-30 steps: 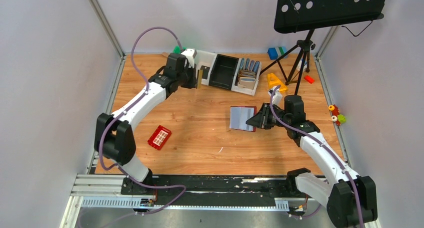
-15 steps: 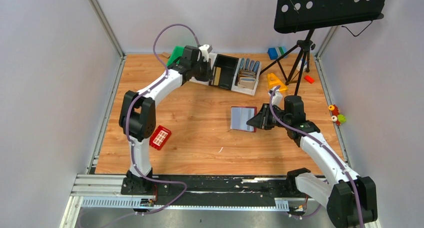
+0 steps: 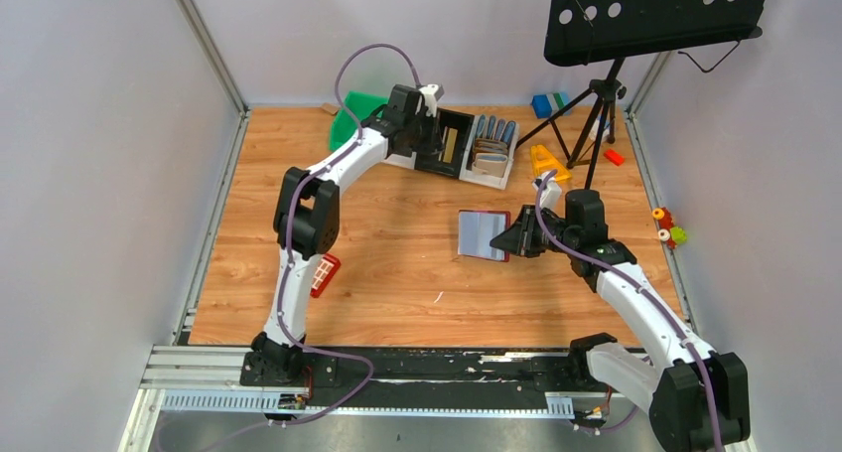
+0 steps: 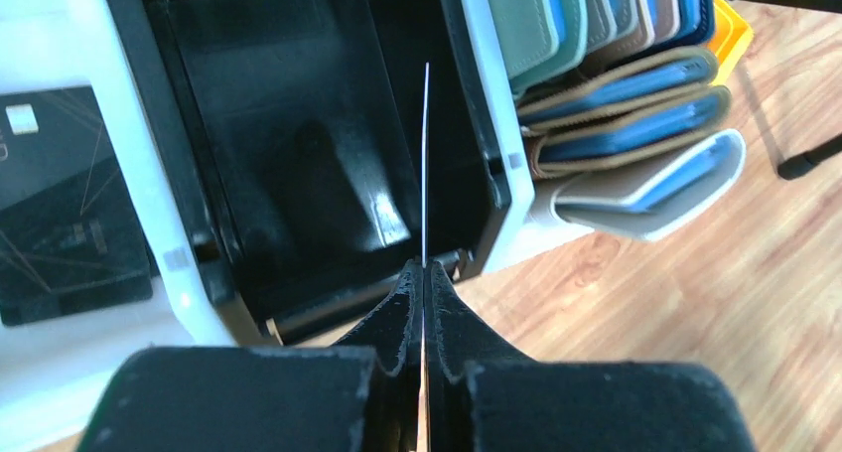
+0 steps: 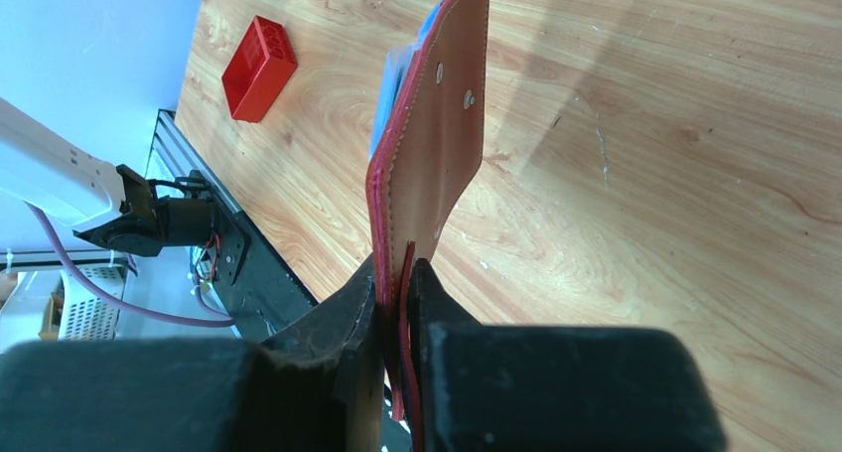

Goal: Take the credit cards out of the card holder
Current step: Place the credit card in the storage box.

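Observation:
My left gripper is shut on a thin gold-tan credit card, held on edge over the black bin. In the left wrist view the card shows only as a fine line rising from the gripper above the bin. A black credit card lies flat in the white compartment left of the bin. The maroon card holder is open mid-table, and my right gripper is shut on its right edge. In the right wrist view the holder stands out from the gripper.
Several upright wallets fill the white rack right of the bin. A red gridded piece lies beside the left arm. A music stand's tripod, a yellow part and small toys occupy the back right.
The left arm has swung right along the back, carrying the card from beside the white compartment to over the black bin. The right arm and the holder have stayed put.

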Controlling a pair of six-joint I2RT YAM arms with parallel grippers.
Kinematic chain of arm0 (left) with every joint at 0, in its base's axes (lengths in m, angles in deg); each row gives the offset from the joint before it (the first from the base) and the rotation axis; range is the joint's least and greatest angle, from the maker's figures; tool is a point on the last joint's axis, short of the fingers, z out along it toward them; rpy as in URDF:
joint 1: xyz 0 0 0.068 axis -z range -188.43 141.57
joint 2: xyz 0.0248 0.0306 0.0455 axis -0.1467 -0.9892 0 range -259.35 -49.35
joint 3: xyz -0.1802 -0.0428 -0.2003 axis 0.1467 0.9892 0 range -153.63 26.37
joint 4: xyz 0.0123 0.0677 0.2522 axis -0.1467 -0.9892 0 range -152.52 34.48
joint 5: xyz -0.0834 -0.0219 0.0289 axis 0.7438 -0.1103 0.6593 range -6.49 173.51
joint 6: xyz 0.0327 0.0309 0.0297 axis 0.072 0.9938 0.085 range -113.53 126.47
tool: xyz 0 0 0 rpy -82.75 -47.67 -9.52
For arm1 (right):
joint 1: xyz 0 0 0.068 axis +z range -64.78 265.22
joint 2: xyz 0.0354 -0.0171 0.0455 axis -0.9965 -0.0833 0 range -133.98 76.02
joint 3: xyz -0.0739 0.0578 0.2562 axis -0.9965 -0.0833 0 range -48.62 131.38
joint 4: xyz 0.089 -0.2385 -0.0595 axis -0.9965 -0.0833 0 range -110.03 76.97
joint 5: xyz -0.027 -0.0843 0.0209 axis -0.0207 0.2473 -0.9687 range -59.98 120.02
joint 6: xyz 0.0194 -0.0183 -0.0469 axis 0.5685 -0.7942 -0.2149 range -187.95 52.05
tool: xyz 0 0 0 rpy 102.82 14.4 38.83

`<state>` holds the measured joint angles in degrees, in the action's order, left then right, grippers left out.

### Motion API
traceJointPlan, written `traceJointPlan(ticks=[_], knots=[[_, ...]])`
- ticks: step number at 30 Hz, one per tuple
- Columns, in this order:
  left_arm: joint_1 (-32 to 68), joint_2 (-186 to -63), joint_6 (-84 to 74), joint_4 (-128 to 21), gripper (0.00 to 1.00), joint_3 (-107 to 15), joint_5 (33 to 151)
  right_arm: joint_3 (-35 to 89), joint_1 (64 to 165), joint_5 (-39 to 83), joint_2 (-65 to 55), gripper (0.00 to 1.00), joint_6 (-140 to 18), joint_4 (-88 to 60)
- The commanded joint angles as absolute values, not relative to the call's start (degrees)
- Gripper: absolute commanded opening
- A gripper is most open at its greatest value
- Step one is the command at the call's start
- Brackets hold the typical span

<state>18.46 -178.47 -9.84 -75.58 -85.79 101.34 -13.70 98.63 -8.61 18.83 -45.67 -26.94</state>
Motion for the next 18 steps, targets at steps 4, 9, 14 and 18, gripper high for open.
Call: traceJointPlan(ticks=[4, 9, 14, 18], knots=[[18.44, -185.55, -8.96, -78.39, 0.0, -95.85, 101.98, -12.56, 98.36, -8.89, 19.47, 0.0, -46.77, -24.25], [18.41, -185.82, -6.03, -80.48, 0.21, -96.24, 100.11, -13.4, 97.93, -8.28, 18.55, 0.0, -46.89, -23.19], [18.46, -181.3, -3.93, -79.95, 0.38, -92.21, 98.41, -14.2, 97.78, -9.78, 16.75, 0.0, -45.73, -20.76], [18.74, -175.34, -3.05, -80.24, 0.38, -89.31, 97.8, -14.26, 97.78, -10.97, 15.86, 0.0, -44.84, -19.58]])
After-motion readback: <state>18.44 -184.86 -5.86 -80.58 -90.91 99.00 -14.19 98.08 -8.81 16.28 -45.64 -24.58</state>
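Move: The left hand holds the credit card over the black compartment of the storage box, whose middle lies about 4 cm ahead, 2 cm to the right and 10 cm below. From that middle, the white compartment with the dark cards is some 10 cm left and 1 cm farther out, and the wallet compartment about 11 cm right and 2 cm nearer. From the right hand, the black compartment lies roughly 31 cm ahead, 12 cm left and 12 cm below. The left hand sinks about 4.5 cm towards the black compartment with the card still pinched at first, edging forward and slightly right, then easing back and left as its fingers tip only a few degrees. About halfway down the fingers start to part and open to a bit over a third of their range, letting go of the card over the compartment between the dark cards and the wallets. ##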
